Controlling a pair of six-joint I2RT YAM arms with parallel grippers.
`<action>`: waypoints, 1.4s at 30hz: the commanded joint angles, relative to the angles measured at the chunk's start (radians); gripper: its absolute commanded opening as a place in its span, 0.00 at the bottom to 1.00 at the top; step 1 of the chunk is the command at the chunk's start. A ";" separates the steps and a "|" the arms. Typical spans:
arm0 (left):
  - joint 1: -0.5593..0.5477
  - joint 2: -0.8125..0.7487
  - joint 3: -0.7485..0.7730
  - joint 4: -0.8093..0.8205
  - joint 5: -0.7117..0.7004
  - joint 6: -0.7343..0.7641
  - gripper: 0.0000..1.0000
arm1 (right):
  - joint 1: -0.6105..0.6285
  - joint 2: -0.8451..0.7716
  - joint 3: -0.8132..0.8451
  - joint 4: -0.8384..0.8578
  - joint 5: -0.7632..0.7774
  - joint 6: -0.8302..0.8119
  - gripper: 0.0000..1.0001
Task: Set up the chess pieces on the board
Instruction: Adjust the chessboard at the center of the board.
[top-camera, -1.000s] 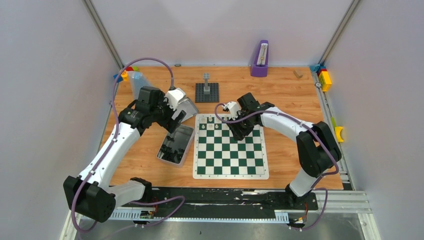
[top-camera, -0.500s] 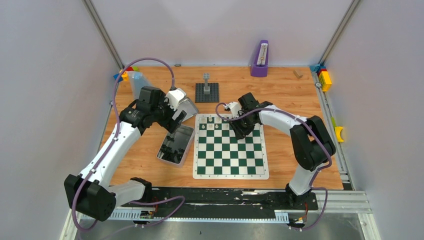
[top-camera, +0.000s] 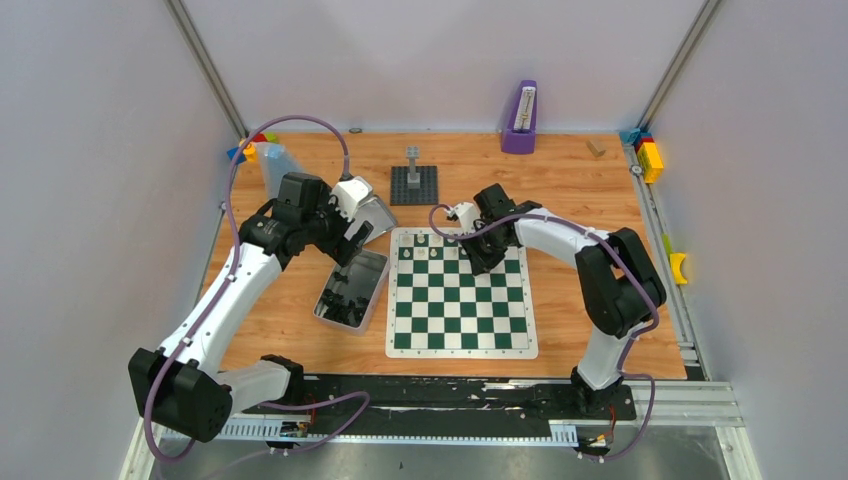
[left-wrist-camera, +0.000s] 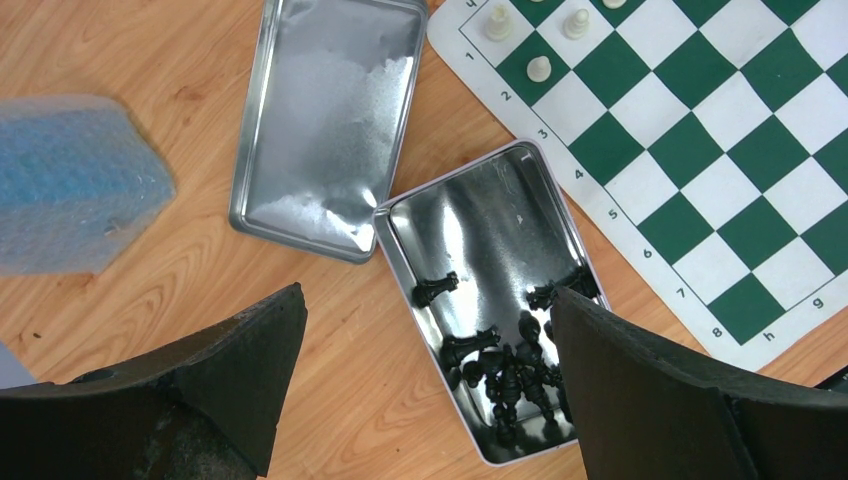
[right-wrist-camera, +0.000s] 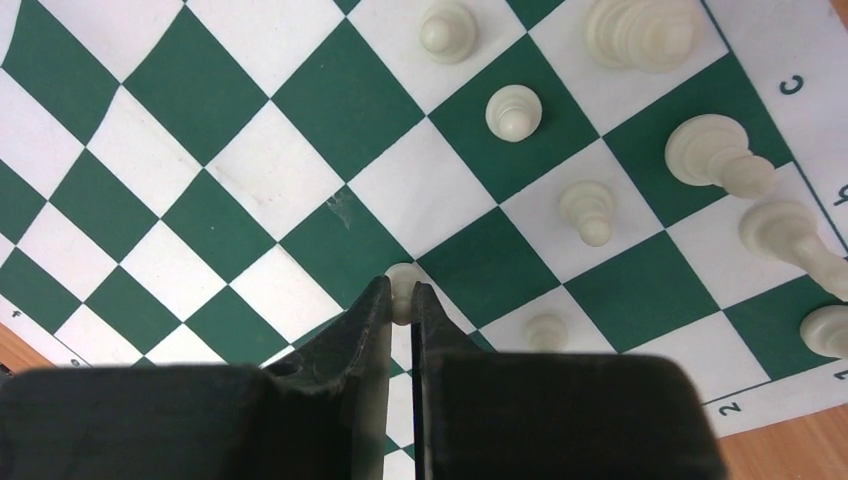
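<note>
The green and white board (top-camera: 460, 310) lies at the table's middle. Several cream-white chess pieces (right-wrist-camera: 514, 110) stand on its far rows, with taller ones (right-wrist-camera: 715, 155) along the edge. My right gripper (right-wrist-camera: 401, 290) is shut on a small white pawn (right-wrist-camera: 404, 276), which stands on the board (right-wrist-camera: 200, 90). From above, that gripper (top-camera: 478, 262) is over the board's far right part. My left gripper (left-wrist-camera: 425, 295) hangs open above an open silver tin (left-wrist-camera: 480, 200) holding several black chess pieces (left-wrist-camera: 510, 365). Nothing sits between its fingers.
The tin's lid (left-wrist-camera: 320, 120) lies beside the tin, with a blue bubble-wrap pouch (left-wrist-camera: 75, 180) to its left. A grey brick tower on a dark baseplate (top-camera: 413, 180) stands behind the board. A purple object (top-camera: 520, 118) stands at the back, and coloured blocks (top-camera: 650, 158) at the right edge.
My right gripper's jaws have closed onto the white pawn, and the arm has shifted slightly toward the board's far edge. The left arm has not moved.
</note>
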 joint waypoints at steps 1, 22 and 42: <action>0.004 -0.007 0.008 0.012 0.005 0.009 1.00 | -0.023 -0.040 0.062 0.001 0.007 -0.013 0.05; 0.005 -0.005 0.012 0.011 0.010 0.002 1.00 | -0.160 0.002 0.155 -0.011 0.075 -0.010 0.03; 0.005 -0.002 0.005 0.020 0.012 -0.002 1.00 | -0.166 0.076 0.120 0.018 0.092 -0.015 0.12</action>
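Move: The right hand already pinches a white pawn by its head on the board. The empty dark square it is bound for lies about 6 cm ahead, 5 cm right and 3 cm below the fingers. A loose pawn stands some 3 cm ahead and 5 right, the row pawn 6 ahead and 1 right, and the knight 10 ahead and 5 right. From the left hand the dark square is roughly 30 cm right, 4 ahead and 18 below. Keeping its pinch, the right hand lifts the pawn, carries it about 8 cm forward-right, and lowers it over the dark square. ##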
